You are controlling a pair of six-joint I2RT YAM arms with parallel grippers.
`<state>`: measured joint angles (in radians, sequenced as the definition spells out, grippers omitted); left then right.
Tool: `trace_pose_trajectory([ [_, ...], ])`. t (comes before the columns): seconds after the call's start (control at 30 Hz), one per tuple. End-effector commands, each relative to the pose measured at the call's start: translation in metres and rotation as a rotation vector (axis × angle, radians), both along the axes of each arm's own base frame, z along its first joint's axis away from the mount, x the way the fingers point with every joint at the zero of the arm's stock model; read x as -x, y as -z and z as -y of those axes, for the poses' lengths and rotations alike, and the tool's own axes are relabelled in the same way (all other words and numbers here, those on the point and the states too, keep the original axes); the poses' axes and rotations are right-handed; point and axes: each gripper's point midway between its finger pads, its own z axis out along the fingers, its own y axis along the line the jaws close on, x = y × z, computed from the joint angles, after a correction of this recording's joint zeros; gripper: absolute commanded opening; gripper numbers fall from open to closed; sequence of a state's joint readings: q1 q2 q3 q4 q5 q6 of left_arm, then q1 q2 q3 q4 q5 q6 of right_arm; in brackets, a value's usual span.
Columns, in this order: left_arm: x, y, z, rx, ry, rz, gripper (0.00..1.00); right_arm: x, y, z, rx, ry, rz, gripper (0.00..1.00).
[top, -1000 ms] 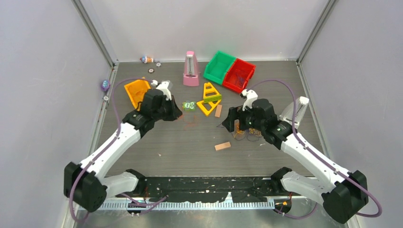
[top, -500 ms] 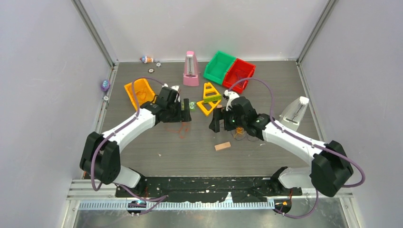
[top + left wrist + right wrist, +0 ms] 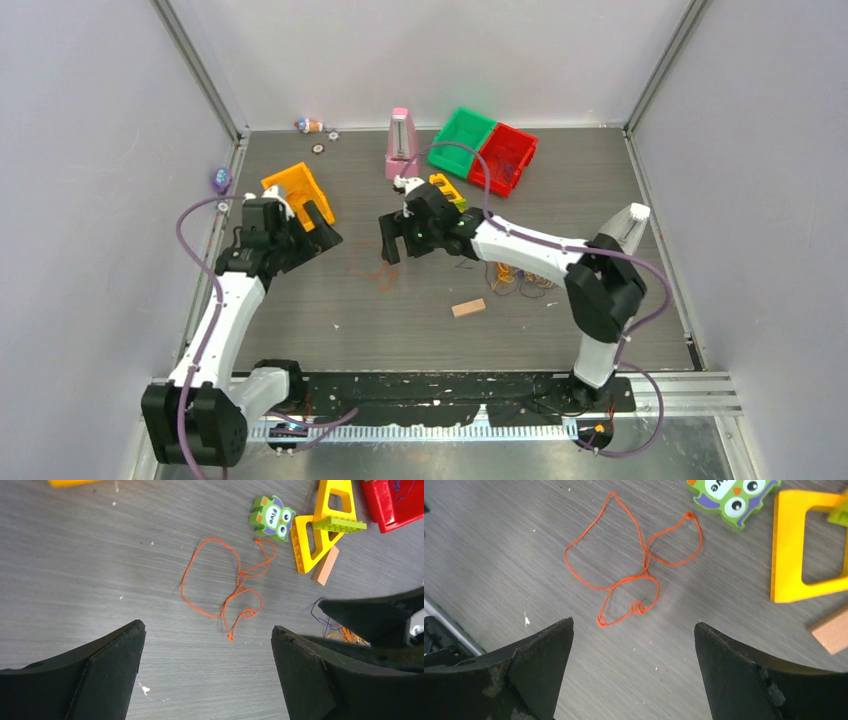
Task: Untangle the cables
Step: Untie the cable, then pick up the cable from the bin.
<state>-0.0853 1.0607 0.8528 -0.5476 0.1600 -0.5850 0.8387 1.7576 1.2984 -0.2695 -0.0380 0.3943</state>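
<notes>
A single orange-red cable [image 3: 239, 580] lies loose in loops on the grey table, seen also in the right wrist view [image 3: 645, 570] and from above [image 3: 378, 275]. The rest of the cables [image 3: 520, 278], a small tangle of orange, yellow and purple strands, lie to the right of it, partly hidden behind the right arm [image 3: 345, 632]. My left gripper [image 3: 318, 232] [image 3: 207, 627] hangs open and empty, left of the loose strand. On the strand's far side my right gripper [image 3: 388, 240] [image 3: 634, 625] is open and empty too, its fingers not touching it.
An orange bin [image 3: 295, 190] sits behind the left gripper. A green owl toy [image 3: 734, 495], yellow triangle pieces [image 3: 789, 555] and a wooden block [image 3: 831, 630] lie near the strand. Pink metronome [image 3: 402, 145], green bin [image 3: 462, 140], red bin [image 3: 503, 157] stand at the back; a white metronome [image 3: 620, 235] right.
My left gripper opened, left the orange strand on the table and drew back to the left. My right arm swung left, away from the tangle, to above the loose strand.
</notes>
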Motion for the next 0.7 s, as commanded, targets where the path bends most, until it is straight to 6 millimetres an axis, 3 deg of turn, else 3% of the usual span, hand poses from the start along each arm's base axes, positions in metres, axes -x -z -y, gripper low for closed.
trace_pose_trajectory([
  [0.0, 0.019, 0.000, -0.001, 0.103, 0.004, -0.015, 0.99, -0.023, 0.007, -0.013, 0.078, -0.019, 0.025, 0.95],
  [0.03, 0.023, 0.002, -0.003, 0.094, -0.007, -0.012, 0.99, -0.033, 0.001, -0.017, 0.078, 0.001, 0.050, 0.95],
  [0.07, 0.028, 0.005, -0.006, 0.087, -0.019, -0.016, 1.00, -0.035, 0.014, -0.019, 0.102, 0.000, 0.034, 0.95],
  [0.1, 0.031, 0.007, -0.008, 0.081, -0.035, -0.019, 1.00, -0.041, 0.009, -0.025, 0.091, -0.001, 0.045, 0.95],
  [0.13, 0.034, 0.007, -0.010, 0.075, -0.053, -0.019, 1.00, -0.042, 0.022, -0.027, 0.111, -0.004, 0.026, 0.95],
  [0.17, 0.038, 0.011, -0.013, 0.070, -0.069, -0.028, 1.00, -0.047, 0.020, -0.032, 0.106, -0.004, 0.031, 0.95],
  [0.3, 0.040, 0.015, -0.010, 0.085, -0.056, 0.005, 1.00, -0.055, 0.046, -0.043, 0.141, -0.016, -0.003, 0.95],
  [0.43, 0.039, 0.028, -0.006, 0.114, -0.065, -0.021, 1.00, -0.049, 0.059, -0.057, 0.110, -0.074, -0.051, 0.95],
  [0.67, 0.029, 0.023, -0.015, 0.081, -0.101, 0.002, 1.00, -0.028, 0.079, -0.067, 0.129, -0.152, -0.094, 0.95],
])
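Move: The orange cable lies loosely looped on the table, its middle about 3 cm ahead of the right hand, 4 cm to its left and some 12 cm below. Its neighbours, counted from the right hand: the green owl block roughly 10 cm ahead and 1 cm left, the yellow triangle about 9 ahead and 7 right, the wooden block 8 ahead and 10 right. From the left hand the cable is about 3 cm ahead, 5 right, 16 below. Down onto the orange cable's loops goes the right hand, sinking between 8 and 9 cm while it reaches about 5 cm left and 4 cm forward; it rolls and tips slightly, jaws staying wide open, and eases to a stop just over the cable. The left hand, also open, draws back some 5 cm towards its base, then sinks about as far. ##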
